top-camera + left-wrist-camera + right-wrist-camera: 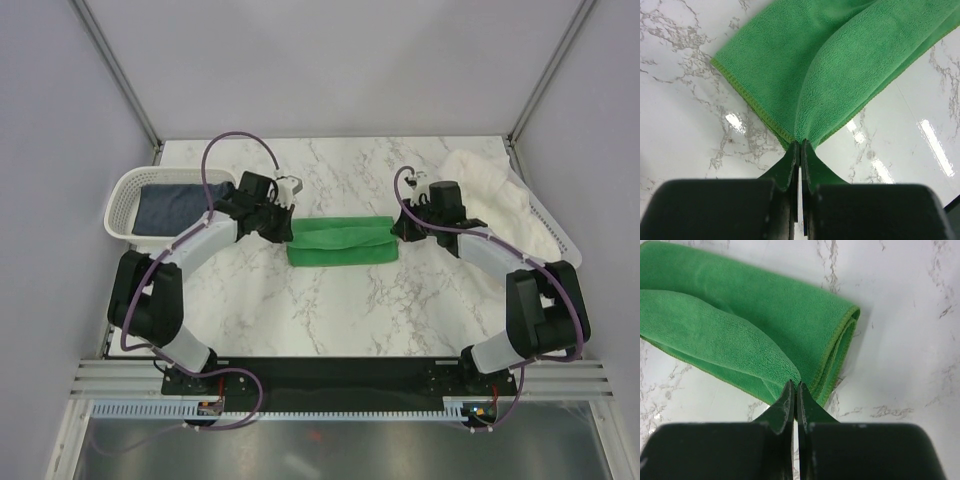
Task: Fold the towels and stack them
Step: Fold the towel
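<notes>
A bright green towel (pixel 340 240) lies folded into a long strip on the marble table between my two arms. My left gripper (pixel 287 226) is shut on its left end; the left wrist view shows the green towel (pixel 830 65) pinched at my left gripper (pixel 800 143) and lifted into a fold. My right gripper (pixel 396 228) is shut on the right end, where the green towel (pixel 740 330) rises into the tips of my right gripper (pixel 796 385). A dark navy towel (pixel 172 205) lies in the left basket. The large white towel (pixel 490 195) is heaped at the back right.
A white perforated basket (pixel 122 205) stands at the table's left edge holding the navy cloth. Another white basket (pixel 556 232) sits at the right edge under the white heap. Marble table (pixel 330 310) stretches toward the arm bases.
</notes>
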`<state>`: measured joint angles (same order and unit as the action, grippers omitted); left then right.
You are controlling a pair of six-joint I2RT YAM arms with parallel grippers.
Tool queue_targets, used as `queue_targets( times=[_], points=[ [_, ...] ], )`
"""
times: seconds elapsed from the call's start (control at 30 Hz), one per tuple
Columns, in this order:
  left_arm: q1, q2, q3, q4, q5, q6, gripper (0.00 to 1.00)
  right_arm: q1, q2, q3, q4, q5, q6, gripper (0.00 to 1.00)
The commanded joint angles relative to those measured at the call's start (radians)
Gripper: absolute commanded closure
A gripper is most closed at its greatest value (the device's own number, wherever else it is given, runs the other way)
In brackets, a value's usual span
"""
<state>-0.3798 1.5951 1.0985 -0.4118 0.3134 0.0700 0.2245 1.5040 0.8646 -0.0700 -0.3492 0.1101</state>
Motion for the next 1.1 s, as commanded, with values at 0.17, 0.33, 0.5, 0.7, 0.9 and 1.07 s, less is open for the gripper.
queue_targets(
  times=[0.17, 0.33, 0.5, 0.7, 0.9, 1.07],
  points=[
    [-0.051, -0.040, -0.043, 0.013, -0.077, -0.044, 0.98, 0.012, -0.059, -0.084, 0.062, 0.036, 0.040, 1.00],
    [-0.070, -0.011, -0.049, -0.010, -0.122, -0.055, 0.97, 0.013, -0.056, -0.104, 0.062, 0.059, 0.057, 1.00],
    [-0.085, -0.015, -0.058, -0.024, -0.148, -0.056, 0.98, 0.019, -0.070, -0.127, 0.062, 0.058, 0.066, 0.99],
    [-0.088, -0.023, -0.069, -0.047, -0.169, -0.055, 0.95, 0.029, -0.054, -0.139, 0.061, 0.076, 0.074, 0.89],
    [-0.094, -0.007, -0.066, -0.090, -0.151, -0.059, 0.83, 0.032, -0.109, -0.142, 0.032, 0.116, 0.082, 0.63],
    [-0.094, -0.050, -0.063, -0.140, -0.099, -0.049, 0.63, 0.032, -0.162, -0.102, -0.048, 0.151, 0.094, 0.61]
  ],
)
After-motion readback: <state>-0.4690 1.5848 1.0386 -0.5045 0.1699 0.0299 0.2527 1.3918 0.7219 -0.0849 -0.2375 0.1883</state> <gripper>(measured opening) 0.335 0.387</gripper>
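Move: Behind and below each hand, about 5 cm nearer the base and 4 cm down, lies the green towel's near corner on that side: left one for the left hand, right one for the right. Both already hold the raised flap. The navy towel in its basket lies some 26 cm left of the left hand and 7 cm farther out; the white towels are about 24 cm to the right of the right hand and 6 cm farther out. Drawing the pinched flap back and down together, both hands bring it about 4 cm towards the base and 3 cm lower, to the towel's near corners, the left rolling its left side up some 10 degrees. Near the bottom both grippers open about a third and let go; the right then lifts 1.5 cm. ##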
